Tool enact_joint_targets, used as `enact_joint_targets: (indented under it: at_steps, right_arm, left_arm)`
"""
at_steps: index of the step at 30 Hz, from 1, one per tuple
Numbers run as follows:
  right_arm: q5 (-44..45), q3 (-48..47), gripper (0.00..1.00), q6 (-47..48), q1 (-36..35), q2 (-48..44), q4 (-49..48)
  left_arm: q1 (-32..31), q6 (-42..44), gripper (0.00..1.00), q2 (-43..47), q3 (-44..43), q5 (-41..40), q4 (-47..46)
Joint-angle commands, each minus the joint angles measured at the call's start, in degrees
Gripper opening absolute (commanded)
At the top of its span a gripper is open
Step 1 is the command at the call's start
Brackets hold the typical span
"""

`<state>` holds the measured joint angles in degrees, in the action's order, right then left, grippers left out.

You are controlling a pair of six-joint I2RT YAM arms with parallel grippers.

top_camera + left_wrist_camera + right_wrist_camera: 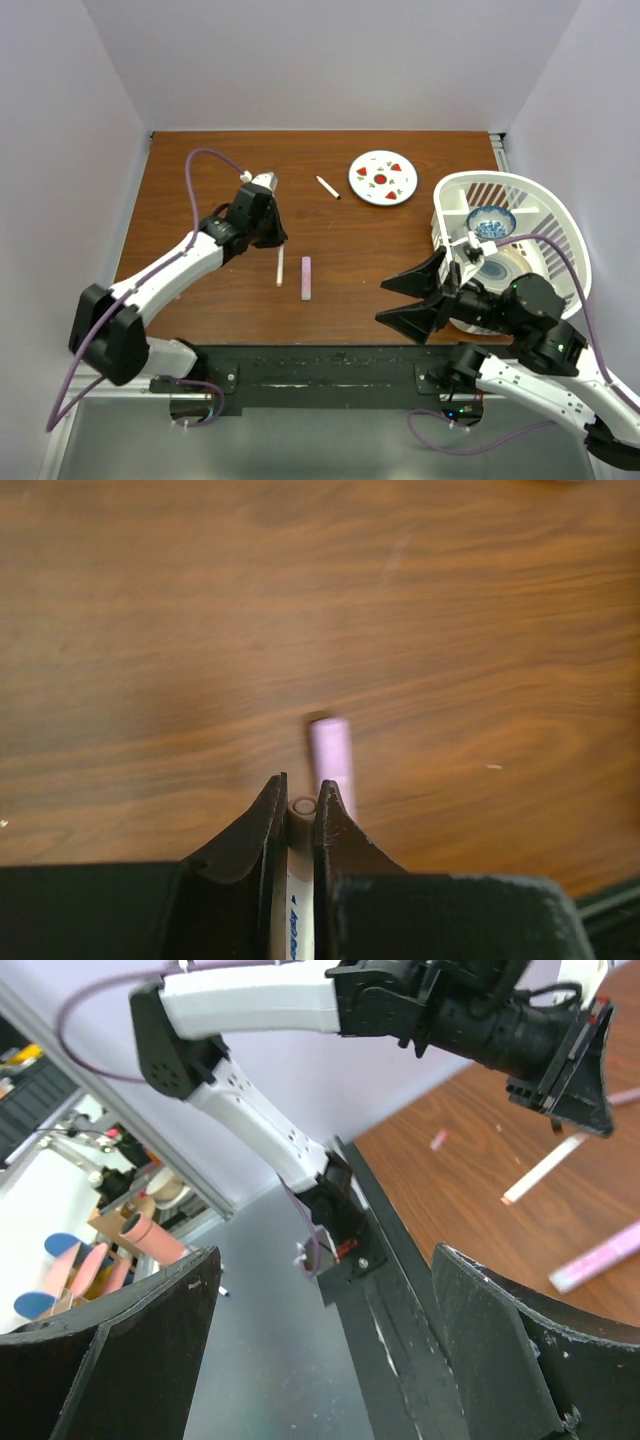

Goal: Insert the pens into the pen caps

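Observation:
My left gripper [270, 234] is shut on a thin white pen [280, 266]. In the left wrist view the pen's [300, 880] beige end sits level with the tips of my left gripper [300, 802]. In the right wrist view this pen [545, 1168] runs from the left gripper down to a red tip. The thick pink pen [306, 278] lies just right of it, blurred in the left wrist view [331, 750]. Another thin white pen [328, 187] lies near the plate. A tiny pink pen cap [439, 1140] lies on the wood. My right gripper [410, 295] [320, 1360] is open and empty.
A round white plate [383, 177] with red marks sits at the back. A white basket [540, 205] holding a blue bowl [490, 220] stands on the right, just behind my right arm. A black rail [330, 365] runs along the near table edge.

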<state>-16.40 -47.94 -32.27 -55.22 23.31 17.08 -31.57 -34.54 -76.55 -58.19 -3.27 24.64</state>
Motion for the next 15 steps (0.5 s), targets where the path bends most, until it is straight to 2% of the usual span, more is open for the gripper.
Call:
enact_joint_targets:
  at_steps: [1, 8, 15]
  right_arm:
    - [2.9, 1.2, 0.89, -1.7, -0.1, 1.9, 0.9]
    - [4.2, 1.1, 0.9, -1.4, -0.1, 2.3, 1.5]
    - [9.5, 0.5, 0.9, -0.6, -0.1, 2.6, 5.2]
  left_arm:
    - [2.0, 0.8, 0.0, -4.8, 2.8, -1.6, -5.1]
    - [2.7, -2.2, 0.0, -15.5, 3.3, 0.5, -7.4]
    - [2.7, -5.9, 0.11, -17.0, 6.2, 0.0, -8.9]
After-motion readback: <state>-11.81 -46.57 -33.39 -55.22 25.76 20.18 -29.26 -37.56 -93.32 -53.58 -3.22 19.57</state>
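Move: Below the left hand, which already holds the white pen, lies the bare strip of table it is being taken to: about 14 cm down, 5 cm back and 1 cm left. The pink pen lies along its right side, some 5 cm to the hand's right and 5 cm back. The red pen is about 12 cm ahead and 13 cm left; the other white pen about 20 cm ahead and 11 cm right. From the right hand, the strip is roughly 19 cm forward, 23 cm left and 36 cm down. Lowering the white pen about 12 cm towards the bare table just left of the pink pen, the left hand sinks nearly straight, quick at first and easing off, and tips its fingers some 15 degrees further down while keeping its pinch. Whether the pen touches the table can't be made out. The empty right hand, still wide open, eases about 3 cm down and a little forward. ##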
